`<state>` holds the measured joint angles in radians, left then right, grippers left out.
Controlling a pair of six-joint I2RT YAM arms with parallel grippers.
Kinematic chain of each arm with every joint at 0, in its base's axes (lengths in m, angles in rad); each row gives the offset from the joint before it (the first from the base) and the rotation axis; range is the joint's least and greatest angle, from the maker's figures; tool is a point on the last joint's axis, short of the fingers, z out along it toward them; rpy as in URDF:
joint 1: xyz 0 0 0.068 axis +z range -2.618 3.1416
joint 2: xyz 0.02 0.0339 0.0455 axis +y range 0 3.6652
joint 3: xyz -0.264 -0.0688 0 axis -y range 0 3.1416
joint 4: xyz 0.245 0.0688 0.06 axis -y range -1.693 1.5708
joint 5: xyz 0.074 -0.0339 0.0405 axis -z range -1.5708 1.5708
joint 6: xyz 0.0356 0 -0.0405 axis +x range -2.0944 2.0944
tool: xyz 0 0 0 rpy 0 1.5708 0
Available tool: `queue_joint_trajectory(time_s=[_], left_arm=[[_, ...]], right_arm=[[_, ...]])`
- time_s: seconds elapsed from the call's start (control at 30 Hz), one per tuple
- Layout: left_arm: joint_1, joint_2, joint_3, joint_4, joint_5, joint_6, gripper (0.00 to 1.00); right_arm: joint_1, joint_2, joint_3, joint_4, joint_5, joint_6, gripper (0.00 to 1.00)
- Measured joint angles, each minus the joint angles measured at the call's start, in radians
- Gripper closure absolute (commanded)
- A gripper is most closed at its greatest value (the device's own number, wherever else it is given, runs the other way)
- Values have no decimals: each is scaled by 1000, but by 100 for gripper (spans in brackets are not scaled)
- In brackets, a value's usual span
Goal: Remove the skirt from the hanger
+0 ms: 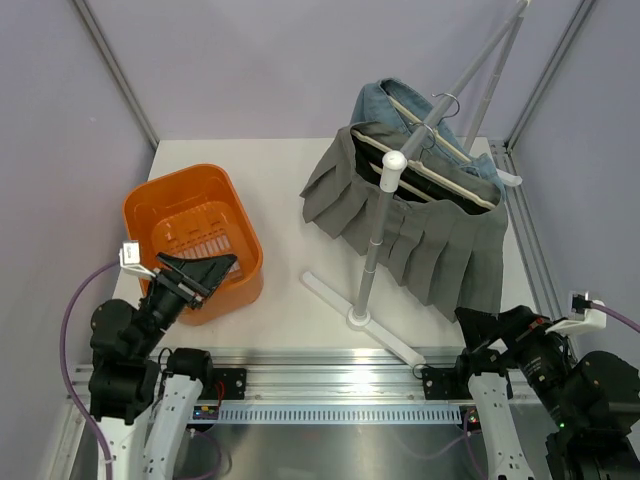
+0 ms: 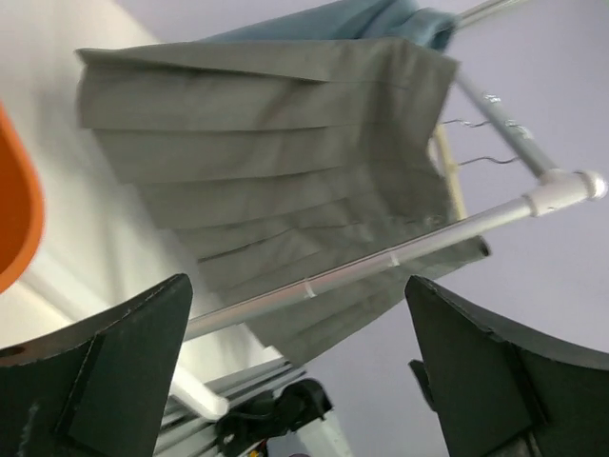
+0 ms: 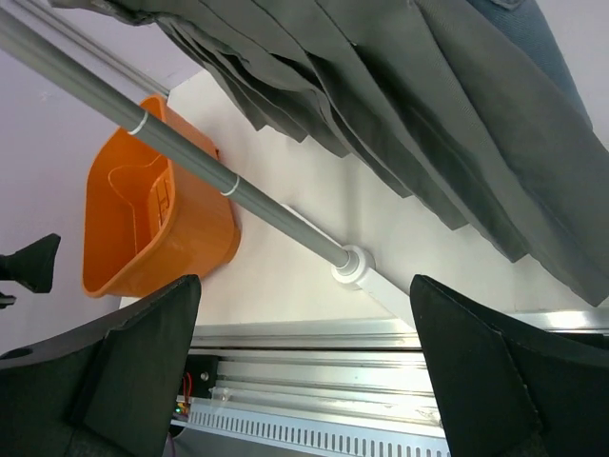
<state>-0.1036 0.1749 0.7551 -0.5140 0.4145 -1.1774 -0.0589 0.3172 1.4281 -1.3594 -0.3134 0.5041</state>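
Note:
A grey pleated skirt (image 1: 430, 235) hangs from a pale wooden hanger (image 1: 450, 185) on the rack's top rail, right of centre. It fills the upper part of the left wrist view as the skirt (image 2: 276, 162) and spreads over the right wrist view as the skirt (image 3: 381, 105). My left gripper (image 1: 215, 275) is open over the orange basket's near rim, well left of the skirt, with nothing between its fingers (image 2: 143, 362). My right gripper (image 1: 485, 322) is open at the table's near right edge, just below the skirt's hem, also holding nothing.
A blue denim garment (image 1: 385, 100) hangs behind the skirt on the same rail. The rack's grey upright pole (image 1: 375, 240) rises from a white foot (image 1: 358, 318) in front of the skirt. The orange basket (image 1: 140, 215) stands at the left.

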Motion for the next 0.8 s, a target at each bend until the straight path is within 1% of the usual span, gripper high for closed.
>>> queue_joint_trajectory(time_s=[0.13, 0.23, 0.3, 0.43, 0.6, 0.8], left_arm=[[-3, 143, 109, -155, -2, 118, 1], [-3, 214, 122, -257, -5, 181, 1], [-3, 232, 121, -329, -19, 210, 1], [-3, 204, 125, -418, -60, 243, 1], [-3, 188, 168, -467, -91, 270, 1], [-13, 182, 175, -428, -46, 294, 1]], right_arm=[[0, 3, -11, 0, 34, 0, 1], [0, 0, -6, -1, 52, 0, 0], [0, -5, 6, 0, 61, 0, 1], [0, -18, 31, 0, 59, -10, 1], [0, -12, 25, -1, 50, -37, 1], [0, 24, 32, -2, 36, -56, 0]])
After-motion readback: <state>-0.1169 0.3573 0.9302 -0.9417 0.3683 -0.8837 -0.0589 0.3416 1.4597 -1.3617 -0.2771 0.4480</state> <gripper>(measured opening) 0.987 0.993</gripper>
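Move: The grey skirt hangs from the rack about 13 cm ahead of the left hand, 27 cm to its right and some 5 cm lower. The orange bin is about 14 cm ahead, 11 cm left and 26 cm below that hand; the rack's near foot is level with it, 20 cm right, 32 cm down. From the right hand the skirt lies roughly 20 cm ahead, 10 cm left, 5 cm lower. The open left hand sinks about 8 cm towards the bin, tipping down some 20 degrees, then rises slightly. ##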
